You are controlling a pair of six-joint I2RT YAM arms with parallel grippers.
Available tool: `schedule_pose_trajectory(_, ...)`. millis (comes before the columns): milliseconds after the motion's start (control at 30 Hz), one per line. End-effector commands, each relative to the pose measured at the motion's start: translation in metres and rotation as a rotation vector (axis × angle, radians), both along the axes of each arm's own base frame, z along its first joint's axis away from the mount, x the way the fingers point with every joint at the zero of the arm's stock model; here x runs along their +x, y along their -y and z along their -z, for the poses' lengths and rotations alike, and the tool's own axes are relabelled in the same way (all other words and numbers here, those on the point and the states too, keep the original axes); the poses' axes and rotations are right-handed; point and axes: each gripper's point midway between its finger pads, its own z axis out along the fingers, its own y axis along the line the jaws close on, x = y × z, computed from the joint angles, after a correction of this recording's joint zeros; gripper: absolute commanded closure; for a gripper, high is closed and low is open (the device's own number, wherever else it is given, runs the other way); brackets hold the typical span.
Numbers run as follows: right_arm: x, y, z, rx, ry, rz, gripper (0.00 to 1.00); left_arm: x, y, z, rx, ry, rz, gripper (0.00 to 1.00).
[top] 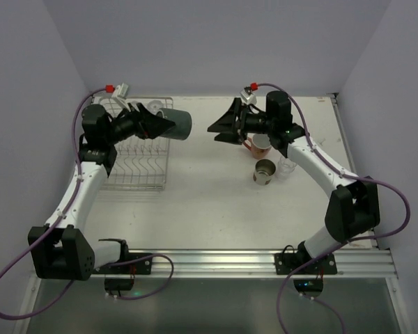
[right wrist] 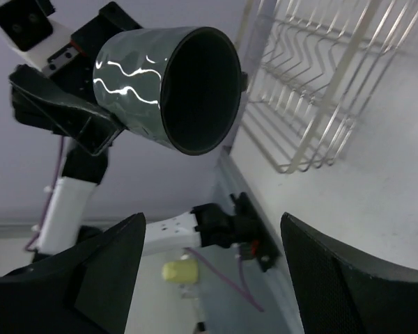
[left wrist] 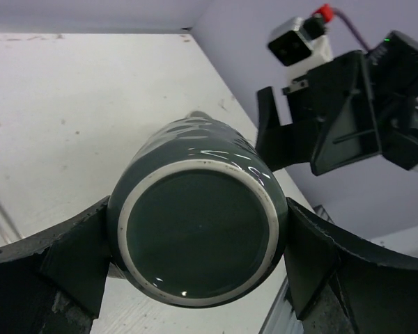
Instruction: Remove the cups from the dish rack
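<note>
My left gripper (top: 164, 124) is shut on a dark green mug (top: 175, 124), which it holds on its side in the air past the right edge of the dish rack (top: 136, 170). In the left wrist view the mug's base (left wrist: 198, 240) fills the space between both fingers. The mug's open mouth (right wrist: 198, 87) faces my right gripper (top: 216, 132), which hangs open and empty a short way to the mug's right. A salmon-pink mug (top: 259, 145), a tan metallic cup (top: 264, 172) and a clear glass (top: 287, 165) stand on the table under the right arm.
The silver wire rack (right wrist: 313, 83) sits at the table's far left by the wall. A pale object (top: 155, 106) lies at the rack's far edge behind the left gripper. The two grippers face each other at mid-height over the table's far half.
</note>
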Motion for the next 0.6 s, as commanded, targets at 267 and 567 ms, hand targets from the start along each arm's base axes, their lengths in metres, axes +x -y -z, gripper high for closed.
schedule_pose_trajectory(267, -0.031, -0.009, -0.063, 0.382, -0.051, -0.201, 0.23, -0.045, 0.033, -0.062, -0.112, 0.286, 0.183, 1.00)
schedule_pose_trajectory(567, -0.031, -0.019, -0.077, 0.451, -0.057, -0.272, 0.25, -0.054, 0.049, -0.055, -0.162, 0.261, 0.234, 1.00)
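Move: The left hand holds the green mug out level, mouth towards the right hand, whose open fingers are about 18 cm to its right, 2 cm nearer the base and level. The dish rack's middle is some 16 cm left, 10 cm ahead and 25 cm below. From the right hand the green mug is about 14 cm left, 3 cm ahead, 3 cm up; the orange mug about 16 cm right and 6 cm ahead, the steel cup 17 cm right and 4 cm back, both 25 cm below. Still pinching the green mug by its bottom end, the left hand brings it about 6 cm back and to the right, rising slightly, towards the right gripper while turning some 10 degrees clockwise. The right hand, fingers kept open, rises about 5 cm, easing back and slightly left, and tips its fingertips up by some 20 degrees to meet the mug's mouth. ##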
